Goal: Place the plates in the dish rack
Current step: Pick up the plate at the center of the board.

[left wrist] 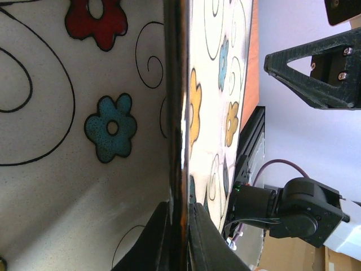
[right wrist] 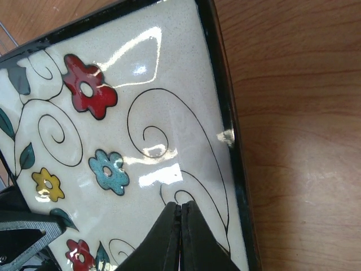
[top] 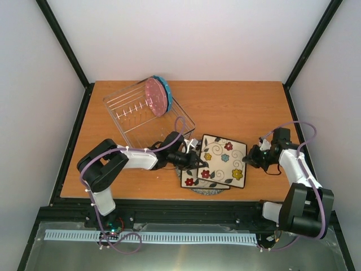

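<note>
A square cream plate (top: 225, 155) with coloured flowers and a dark rim lies on top of a stack near the table's front. My left gripper (top: 198, 162) is shut on its left edge; in the left wrist view the dark rim (left wrist: 176, 113) runs between the two fingers of that gripper (left wrist: 179, 209). My right gripper (top: 246, 160) is shut with nothing in it, its tips (right wrist: 180, 206) over the same plate (right wrist: 141, 113) near its right rim. A second square plate (top: 190, 179) and a round grey plate (top: 210, 191) lie underneath. A blue plate (top: 159, 95) stands on edge in the wire dish rack (top: 132, 116).
The rack sits at the back left of the wooden table (top: 237, 107), close behind the left arm's wrist. Black frame rails run along the table's sides and front edge (top: 169, 204). Bare wood (right wrist: 299, 141) shows to the right of the plate.
</note>
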Available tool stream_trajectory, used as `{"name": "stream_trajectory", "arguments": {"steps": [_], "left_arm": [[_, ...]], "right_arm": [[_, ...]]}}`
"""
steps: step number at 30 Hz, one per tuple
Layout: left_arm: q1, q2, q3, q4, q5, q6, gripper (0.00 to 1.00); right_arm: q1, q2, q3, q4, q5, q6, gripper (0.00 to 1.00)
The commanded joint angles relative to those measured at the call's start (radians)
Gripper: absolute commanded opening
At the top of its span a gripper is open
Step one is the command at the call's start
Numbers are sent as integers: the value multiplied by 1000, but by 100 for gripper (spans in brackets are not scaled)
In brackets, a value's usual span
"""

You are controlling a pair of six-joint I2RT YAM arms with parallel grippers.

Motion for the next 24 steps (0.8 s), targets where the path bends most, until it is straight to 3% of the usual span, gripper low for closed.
{"name": "stream_trajectory", "arguments": {"steps": [1, 6, 8, 11, 14, 24], "left_arm": [[-4, -19, 3, -3, 1, 33, 1], [1, -38, 2, -16, -2, 21, 1], [6, -59, 3, -24, -2, 17, 1], [24, -104, 19, -62, -3, 19, 1], [52, -158, 36, -105, 3, 20, 1], [108, -264, 132, -132, 89, -37, 1]], "right_arm": [[0, -11, 8, -18, -5, 4, 3], [0, -87, 47, -12, 10, 33, 5], [-1, -130, 78, -6, 9, 56, 17], [0, -148, 103, -2, -14, 77, 20], [-1, -156, 121, 7, -23, 90, 35], [-3, -204, 133, 106, -79, 186, 57]]}}
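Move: The left hand already pinches the upper square plate by its left edge. From that hand the dish rack's middle lies about 19 cm ahead and 20 cm to the left, a little lower; the pink plate in it is some 25 cm ahead and 17 cm left. The lower square plate is about 3 cm right, 1 cm back and 5 cm below. From the right hand, the upper plate's middle is about 9 cm left, level fore and aft, 2 cm below. Still pinching the upper square plate by its left edge, the left hand first holds, then draws it left about 4 cm and lifts it some 3 cm, easing forward slightly and turning a little counter-clockwise. The right hand rises about 8 cm away from the plate's right side, drifting forward, its shut fingers opening to roughly half as the wrist tips up some 15 degrees. ##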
